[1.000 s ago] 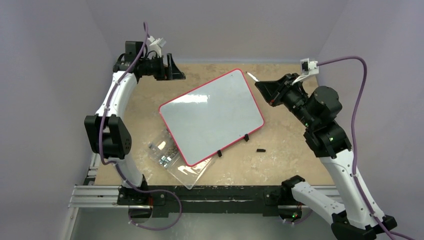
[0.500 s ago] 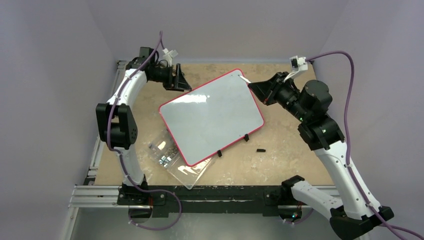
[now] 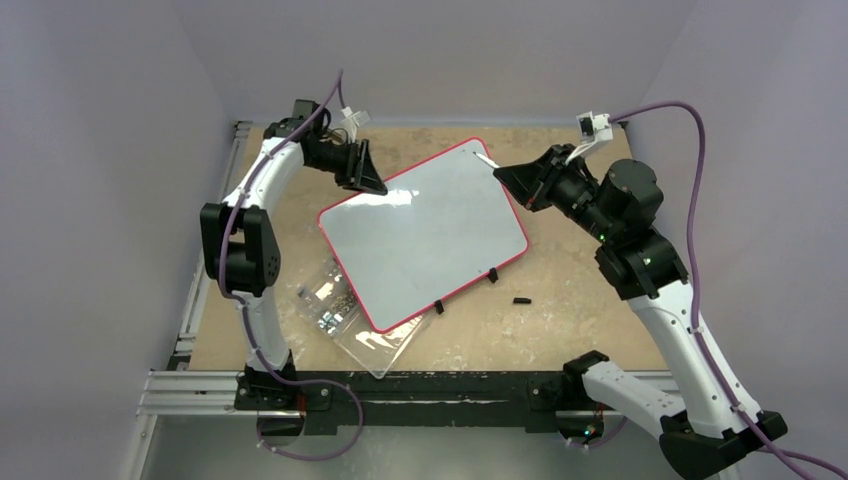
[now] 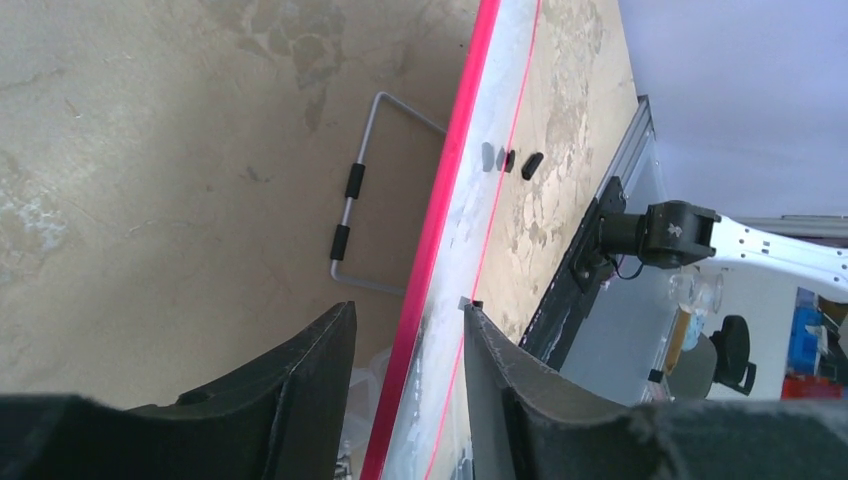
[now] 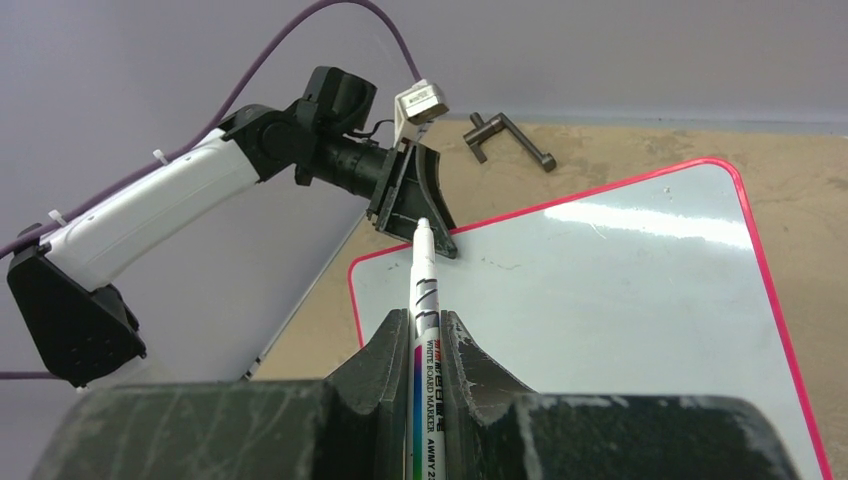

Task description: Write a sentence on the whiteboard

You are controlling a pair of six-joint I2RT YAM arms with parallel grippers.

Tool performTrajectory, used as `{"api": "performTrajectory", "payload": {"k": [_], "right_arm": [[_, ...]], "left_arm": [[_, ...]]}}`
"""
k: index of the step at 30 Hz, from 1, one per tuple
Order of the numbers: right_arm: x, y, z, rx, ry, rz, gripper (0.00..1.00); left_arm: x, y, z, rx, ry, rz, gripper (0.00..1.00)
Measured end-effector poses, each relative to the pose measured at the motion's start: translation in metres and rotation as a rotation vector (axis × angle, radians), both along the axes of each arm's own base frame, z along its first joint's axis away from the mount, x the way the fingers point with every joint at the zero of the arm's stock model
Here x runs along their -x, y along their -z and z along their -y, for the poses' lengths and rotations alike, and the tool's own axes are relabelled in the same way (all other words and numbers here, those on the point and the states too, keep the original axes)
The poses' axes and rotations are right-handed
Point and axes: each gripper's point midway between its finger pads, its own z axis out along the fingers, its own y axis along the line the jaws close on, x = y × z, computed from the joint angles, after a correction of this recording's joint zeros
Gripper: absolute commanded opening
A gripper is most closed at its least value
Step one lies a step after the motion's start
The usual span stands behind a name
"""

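The whiteboard [image 3: 425, 230], white with a red rim, lies tilted on the table. Its face is blank; no sentence shows on it. My left gripper [image 3: 365, 172] is open at the board's far left corner. In the left wrist view its jaws [image 4: 408, 340] straddle the board's red edge [image 4: 455, 180] with gaps on both sides. My right gripper [image 3: 512, 178] is shut on a white whiteboard marker [image 5: 424, 290] by the board's far right corner. The uncapped tip [image 3: 484, 157] points over the board [image 5: 620, 300].
A clear plastic box of screws [image 3: 345, 320] lies partly under the board's near left corner. A small black cap [image 3: 521, 299] lies on the table right of the board. A wire stand [image 4: 365, 190] shows beneath the board. A black clamp [image 5: 508, 137] sits at the table's far edge.
My left gripper has swung right and come down to the board's far left corner. My right gripper has moved left with the marker toward the board's far right corner.
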Motion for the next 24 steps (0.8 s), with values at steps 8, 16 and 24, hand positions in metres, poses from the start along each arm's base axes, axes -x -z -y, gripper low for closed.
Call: {"api": "performTrajectory", "payload": {"k": [8, 16, 24], "right_arm": [[0.004, 0.001, -0.005, 0.002, -0.039, -0.002, 0.00], [0.011, 0.025, -0.033, 0.056, -0.236, -0.018, 0.00], [0.037, 0.083, -0.097, 0.214, -0.501, -0.045, 0.00]], "left_arm": [[0.010, 0.010, 0.005, 0.017, 0.045, -0.048, 0.21], [0.021, -0.002, 0.019, 0.093, 0.113, -0.054, 0.00], [0.022, -0.003, 0.021, 0.095, 0.132, -0.032, 0.00]]}}
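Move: Between the left hand's part-open fingers already stands the whiteboard's top edge; the whiteboard's middle lies about 7 cm back, 8 cm to the right and 8 cm below that hand, with the parts box some 18 cm back, 8 cm left and 18 cm below it. From the right hand, the whiteboard's middle is roughly 6 cm ahead, 12 cm left and 32 cm down; the marker cap lies about 3 cm back, 7 cm right and 41 cm below. Closing on the whiteboard's top edge, the left fingers pinch its rim while that hand eases about 2 cm back and 2 cm right. The right hand, still gripping the uncapped marker, lingers, then sweeps ever faster left and down over the board, close to 10 cm left and 8 cm lower, drawing back somewhat and turning some 30 degrees counter-clockwise with its left side dipping. ##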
